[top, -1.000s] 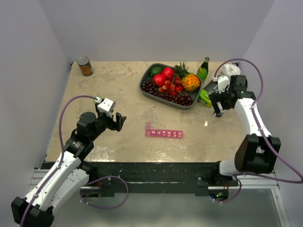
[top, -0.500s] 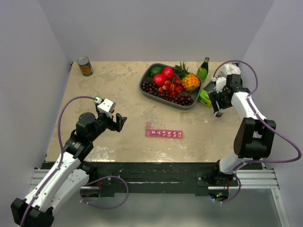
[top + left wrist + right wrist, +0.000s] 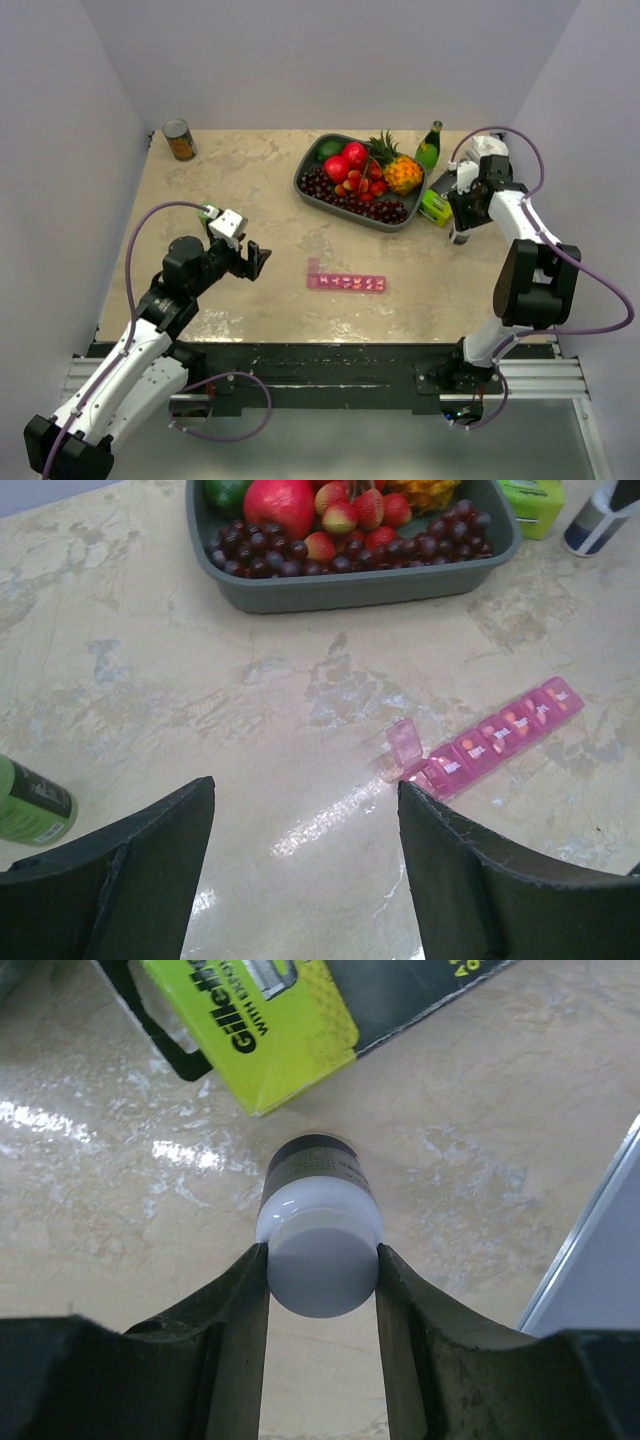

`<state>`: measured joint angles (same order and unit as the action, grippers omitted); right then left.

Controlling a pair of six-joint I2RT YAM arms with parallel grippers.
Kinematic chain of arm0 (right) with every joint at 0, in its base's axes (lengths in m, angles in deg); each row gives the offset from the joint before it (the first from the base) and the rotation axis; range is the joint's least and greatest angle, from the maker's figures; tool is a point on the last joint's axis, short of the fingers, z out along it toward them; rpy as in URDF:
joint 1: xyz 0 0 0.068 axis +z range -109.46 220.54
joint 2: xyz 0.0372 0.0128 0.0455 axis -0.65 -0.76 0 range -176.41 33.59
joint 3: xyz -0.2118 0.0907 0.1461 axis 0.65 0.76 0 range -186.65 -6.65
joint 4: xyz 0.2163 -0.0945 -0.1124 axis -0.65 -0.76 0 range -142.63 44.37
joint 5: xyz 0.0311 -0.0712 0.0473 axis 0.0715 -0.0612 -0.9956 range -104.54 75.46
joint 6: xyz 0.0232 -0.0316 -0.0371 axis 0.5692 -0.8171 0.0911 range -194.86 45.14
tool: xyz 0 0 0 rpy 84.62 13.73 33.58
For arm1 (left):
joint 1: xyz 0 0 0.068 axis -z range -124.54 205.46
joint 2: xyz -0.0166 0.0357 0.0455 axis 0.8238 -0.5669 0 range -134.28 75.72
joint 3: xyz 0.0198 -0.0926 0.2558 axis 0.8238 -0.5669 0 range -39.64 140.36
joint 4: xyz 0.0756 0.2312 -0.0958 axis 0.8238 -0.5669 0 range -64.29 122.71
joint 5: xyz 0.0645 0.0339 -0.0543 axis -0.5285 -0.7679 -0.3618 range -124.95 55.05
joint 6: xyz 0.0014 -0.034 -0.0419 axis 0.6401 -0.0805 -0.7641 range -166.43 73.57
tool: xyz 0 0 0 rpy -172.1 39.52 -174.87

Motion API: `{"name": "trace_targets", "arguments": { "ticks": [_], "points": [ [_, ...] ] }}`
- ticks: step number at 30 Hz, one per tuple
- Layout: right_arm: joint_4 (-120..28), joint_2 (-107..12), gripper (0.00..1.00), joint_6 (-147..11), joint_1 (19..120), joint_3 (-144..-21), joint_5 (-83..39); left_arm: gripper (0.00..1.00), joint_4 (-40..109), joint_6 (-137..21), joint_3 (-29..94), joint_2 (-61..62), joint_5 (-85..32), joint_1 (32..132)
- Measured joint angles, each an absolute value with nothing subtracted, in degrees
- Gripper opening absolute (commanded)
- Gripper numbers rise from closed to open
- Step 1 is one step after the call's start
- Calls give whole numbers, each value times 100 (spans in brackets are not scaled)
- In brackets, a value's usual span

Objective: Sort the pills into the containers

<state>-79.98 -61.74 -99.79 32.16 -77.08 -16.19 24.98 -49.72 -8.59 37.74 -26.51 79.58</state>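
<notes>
The pink containers (image 3: 346, 282) (image 3: 490, 742) lie as one strip in the middle of the table, with the lid of the leftmost compartment standing open. Orange specks show through some lids; I see no loose pills on the table. My left gripper (image 3: 258, 258) (image 3: 305, 790) hovers open to the left of the strip, nothing between its fingers. At the far right, my right gripper (image 3: 459, 238) (image 3: 322, 1250) has both fingers pressed against the white end of a small white bottle (image 3: 318, 1190) (image 3: 600, 520) with a dark band that rests on the table.
A grey fruit tray (image 3: 310, 190) sits at the back centre, a green glass bottle (image 3: 430, 145) behind it. A green razor package (image 3: 434, 207) (image 3: 260, 1030) lies just beyond the white bottle. A can (image 3: 179, 139) stands back left. The right wall is close.
My right gripper has closed from wide open onto the white bottle and shifted slightly. The left arm has barely moved.
</notes>
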Motion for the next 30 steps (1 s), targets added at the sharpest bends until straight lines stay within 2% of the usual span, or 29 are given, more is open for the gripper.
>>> {"name": "trace_targets", "arguments": {
  "ticks": [10,15,20,23,30],
  "points": [
    [-8621,-5663,8,-10816,3270,-7225,-3190,78,3648,-4843,-1467,4024,-581,7958],
    [-9170,-5033,7,-11198,3869,-6961,-4102,81,4721,-5002,-1987,3829,302,8032],
    [-9454,-4651,6,-11288,4695,-7076,-5061,86,5451,-4731,-2208,3606,383,8706],
    [-9585,-4609,6,-11310,5109,-7229,-5636,99,5783,-4294,-2159,3202,169,9263],
    [-9694,-4600,5,-11255,5620,-7513,-6650,99,6362,-3702,-1539,1552,-542,10059]
  ]
}}
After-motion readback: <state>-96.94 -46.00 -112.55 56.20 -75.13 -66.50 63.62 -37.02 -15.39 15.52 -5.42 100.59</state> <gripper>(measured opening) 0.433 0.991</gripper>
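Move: The right hand already grips the white cap of the pill bottle. From it the pink pill organizer lies some 34 cm left, 14 cm back and 7 cm lower; the razor box is about 12 cm ahead and 3 cm left, the fruit tray 18 cm ahead and 28 cm left. From the empty left hand the bottle is roughly 55 cm right, 13 cm ahead and 14 cm down, the organizer 21 cm right, 2 cm back and 18 cm down. Still pinching the cap, the right hand carries the bottle left about 26 cm and back 14 cm towards the organizer, level at first, then climbing some 10 cm, while it turns counter-clockwise and tips the bottle's base leftward. The left hand comes right about 16 cm to meet it, drawing back some 8 cm before easing forward a little, swings 45 degrees clockwise and spreads its fingers wider, not yet touching the bottle. ##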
